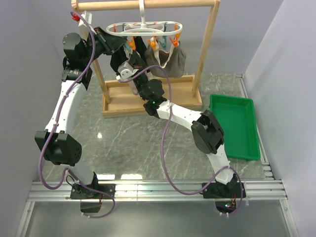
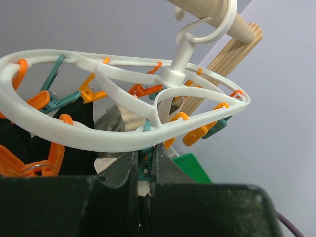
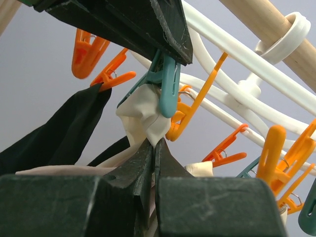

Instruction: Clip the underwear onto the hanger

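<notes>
The white oval hanger (image 1: 143, 27) hangs by its hook from the wooden rail, with orange and teal pegs dangling from its rings (image 2: 98, 136). My left gripper (image 2: 144, 151) reaches in from the left and is shut on a teal peg (image 2: 143, 168) just under the ring. In the right wrist view that teal peg (image 3: 168, 86) sits over a bunched cream fold of the underwear (image 3: 143, 118), with the left fingers (image 3: 138, 24) squeezing it from above. My right gripper (image 3: 154, 143) is shut on the same cream fold from below. More of the underwear shows below the fold.
A black garment (image 3: 54, 133) and a grey-taupe garment (image 1: 170, 61) hang from other pegs. The wooden rack frame (image 1: 207, 49) stands on its base at the back. To the right, a green tray (image 1: 234, 126) lies on the table.
</notes>
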{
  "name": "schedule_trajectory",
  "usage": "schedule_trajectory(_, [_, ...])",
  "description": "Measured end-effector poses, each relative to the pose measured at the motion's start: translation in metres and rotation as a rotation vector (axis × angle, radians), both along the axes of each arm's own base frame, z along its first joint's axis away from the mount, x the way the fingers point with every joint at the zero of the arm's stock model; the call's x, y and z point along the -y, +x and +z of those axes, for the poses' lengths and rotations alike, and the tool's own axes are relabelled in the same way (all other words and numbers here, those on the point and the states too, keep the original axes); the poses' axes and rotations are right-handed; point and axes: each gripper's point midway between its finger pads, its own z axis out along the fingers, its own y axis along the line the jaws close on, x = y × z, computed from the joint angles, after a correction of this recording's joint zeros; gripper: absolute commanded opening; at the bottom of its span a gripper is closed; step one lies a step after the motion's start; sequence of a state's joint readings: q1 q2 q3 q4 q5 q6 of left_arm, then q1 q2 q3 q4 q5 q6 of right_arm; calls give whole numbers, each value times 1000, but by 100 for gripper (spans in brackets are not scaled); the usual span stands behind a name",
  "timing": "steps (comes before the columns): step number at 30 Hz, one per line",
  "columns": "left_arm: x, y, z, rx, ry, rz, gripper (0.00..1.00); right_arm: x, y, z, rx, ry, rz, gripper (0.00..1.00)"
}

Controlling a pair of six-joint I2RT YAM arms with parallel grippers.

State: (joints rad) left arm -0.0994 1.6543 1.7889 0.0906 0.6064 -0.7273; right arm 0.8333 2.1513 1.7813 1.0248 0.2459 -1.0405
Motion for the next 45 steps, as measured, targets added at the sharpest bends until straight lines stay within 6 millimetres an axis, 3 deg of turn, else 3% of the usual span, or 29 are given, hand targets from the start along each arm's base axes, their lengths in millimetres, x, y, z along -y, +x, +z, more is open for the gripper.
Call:
schedule_trajectory(14, [0, 2, 3, 2, -3, -1, 15, 0, 1, 3, -1, 0, 0, 0])
schedule_trajectory(23, [1, 5, 3, -6, -2, -2, 27, 1, 0, 16, 11, 15, 1, 0])
schedule_trajectory(43, [1, 4, 8, -6, -14, -6, 47, -1, 0, 14, 5, 6, 4, 0])
schedule_trajectory(45, [1, 4, 9, -3, -14, -6, 53, -1, 0, 14, 5, 6, 4, 0])
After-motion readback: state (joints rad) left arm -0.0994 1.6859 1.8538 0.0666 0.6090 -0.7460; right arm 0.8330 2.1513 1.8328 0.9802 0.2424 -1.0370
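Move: Pinched shut-handled in the left fingers is the teal clip, its middle about 2 cm below that hand's point. From the left hand, one orange clip is some 2 cm ahead and 3 cm right, another about 3 cm ahead and 4 cm left, both 2 cm lower; the black underwear hangs roughly 5 cm ahead, 2 cm left, 8 cm below. From the right hand, the teal clip is about 5 cm above and 2 cm ahead, neither left nor right. Keeping its pinch on the pale waistband, the right hand pushes it straight up about 1.5 cm, farther between the teal clip's open jaws, then holds still. The left hand meanwhile stays almost in place, easing up by 1 cm at most, and opens its fingers from nearly shut to about half, letting go of the clip's handles. ##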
